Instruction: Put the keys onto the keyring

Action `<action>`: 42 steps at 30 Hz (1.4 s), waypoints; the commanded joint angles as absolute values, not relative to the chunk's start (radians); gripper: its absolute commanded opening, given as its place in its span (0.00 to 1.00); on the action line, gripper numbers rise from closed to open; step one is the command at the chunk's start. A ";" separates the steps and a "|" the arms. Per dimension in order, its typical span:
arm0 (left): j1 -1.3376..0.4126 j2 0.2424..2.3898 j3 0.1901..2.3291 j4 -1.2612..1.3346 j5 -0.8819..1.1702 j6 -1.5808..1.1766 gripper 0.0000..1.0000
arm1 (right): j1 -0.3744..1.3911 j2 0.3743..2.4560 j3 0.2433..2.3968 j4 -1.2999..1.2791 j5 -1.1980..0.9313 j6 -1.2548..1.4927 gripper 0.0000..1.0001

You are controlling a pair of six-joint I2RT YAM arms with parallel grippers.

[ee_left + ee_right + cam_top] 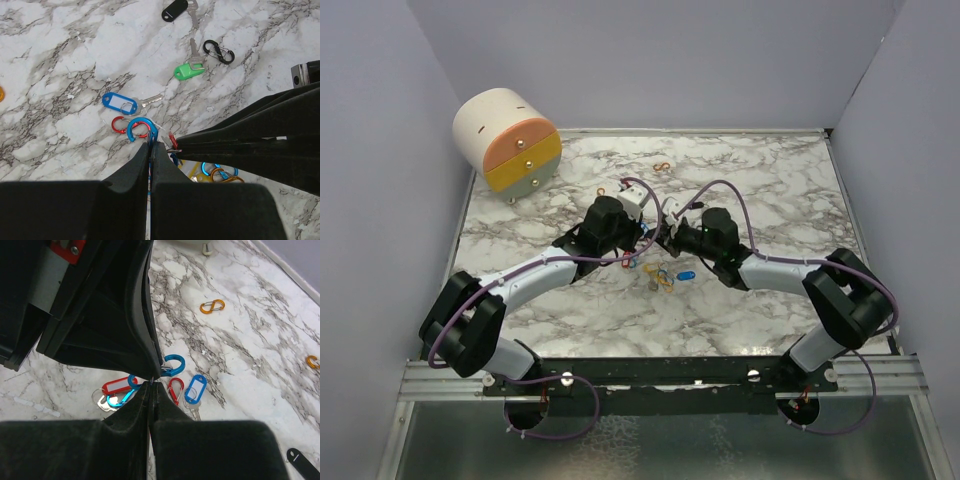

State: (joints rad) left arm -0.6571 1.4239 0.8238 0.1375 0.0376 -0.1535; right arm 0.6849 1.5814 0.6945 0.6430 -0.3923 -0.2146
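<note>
My left gripper (150,143) is shut on a blue carabiner keyring (141,129), whose hook sticks out past the fingertips (172,365). My right gripper (151,384) is shut too, tip to tip with the left one, and pinches a small metal ring (175,149) beside a red bit. Both grippers meet at mid-table (653,233). On the marble below lie keys: a blue-tagged key (120,103), a green-tagged key (189,71), a red-tagged key (117,386) and a black-tagged key (175,9). What hangs from the pinched ring is hidden.
Loose carabiners lie around: red (119,125), black (219,51), light blue (119,400) and orange (212,306). More coloured pieces sit in a cluster (665,278) near the arms. A round drawer box (508,140) stands at the back left. Walls enclose the table.
</note>
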 commanded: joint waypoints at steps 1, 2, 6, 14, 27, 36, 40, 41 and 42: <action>-0.667 1.413 0.851 0.143 0.020 -0.137 0.00 | 0.680 1.601 0.728 0.632 -0.419 -0.230 0.01; -0.668 1.413 0.851 0.142 0.021 -0.137 0.00 | 0.679 1.602 0.730 0.631 -0.419 -0.230 0.01; -0.671 1.407 0.850 0.141 0.013 -0.135 0.00 | 0.680 1.603 0.732 0.627 -0.420 -0.232 0.01; -0.672 1.400 0.849 0.141 -0.008 -0.139 0.00 | 0.680 1.607 0.728 0.612 -0.444 -0.233 0.01; -0.675 1.400 0.849 0.152 -0.044 -0.157 0.00 | 0.680 1.601 0.727 0.592 -0.475 -0.232 0.01; -0.675 1.390 0.855 0.151 -0.140 -0.207 0.27 | 0.680 1.592 0.729 0.568 -0.434 -0.208 0.01; -0.675 1.366 0.843 0.156 -0.185 -0.228 0.46 | 0.680 1.578 0.732 0.550 -0.390 -0.194 0.01; -0.675 1.357 0.838 0.156 -0.197 -0.233 0.48 | 0.680 1.573 0.732 0.544 -0.381 -0.191 0.01; -0.675 1.349 0.835 0.154 -0.214 -0.239 0.51 | 0.680 1.569 0.735 0.536 -0.369 -0.188 0.01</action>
State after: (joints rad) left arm -0.6781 1.4109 0.8242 0.1371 -0.1158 -0.2073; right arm 0.6838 1.5948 0.7052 0.5755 -0.4236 -0.2096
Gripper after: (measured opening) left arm 0.456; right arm 0.011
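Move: The left hand grips the blue carabiner, with the ring of the red-tagged key barely 1 cm to its right and 1 cm back, at the same height. From the right hand, holding that key, the carabiner is about 1 cm ahead and 1 cm left. On the table some 11 cm below, counted from the left hand, are a red carabiner 2 cm ahead and 1 cm left, a blue tag 5 ahead, 1 left, and a second red tag 2 back, 4 left. The left fingers let go of the blue carabiner late on, after holding nearly still, opening from shut to nearly half as the hand eases about 1.5 cm forward and left with a slight counter-clockwise turn. The right hand keeps its fingers shut on the key's ring and sinks some 1.5 cm, drawing back about 1 cm. ##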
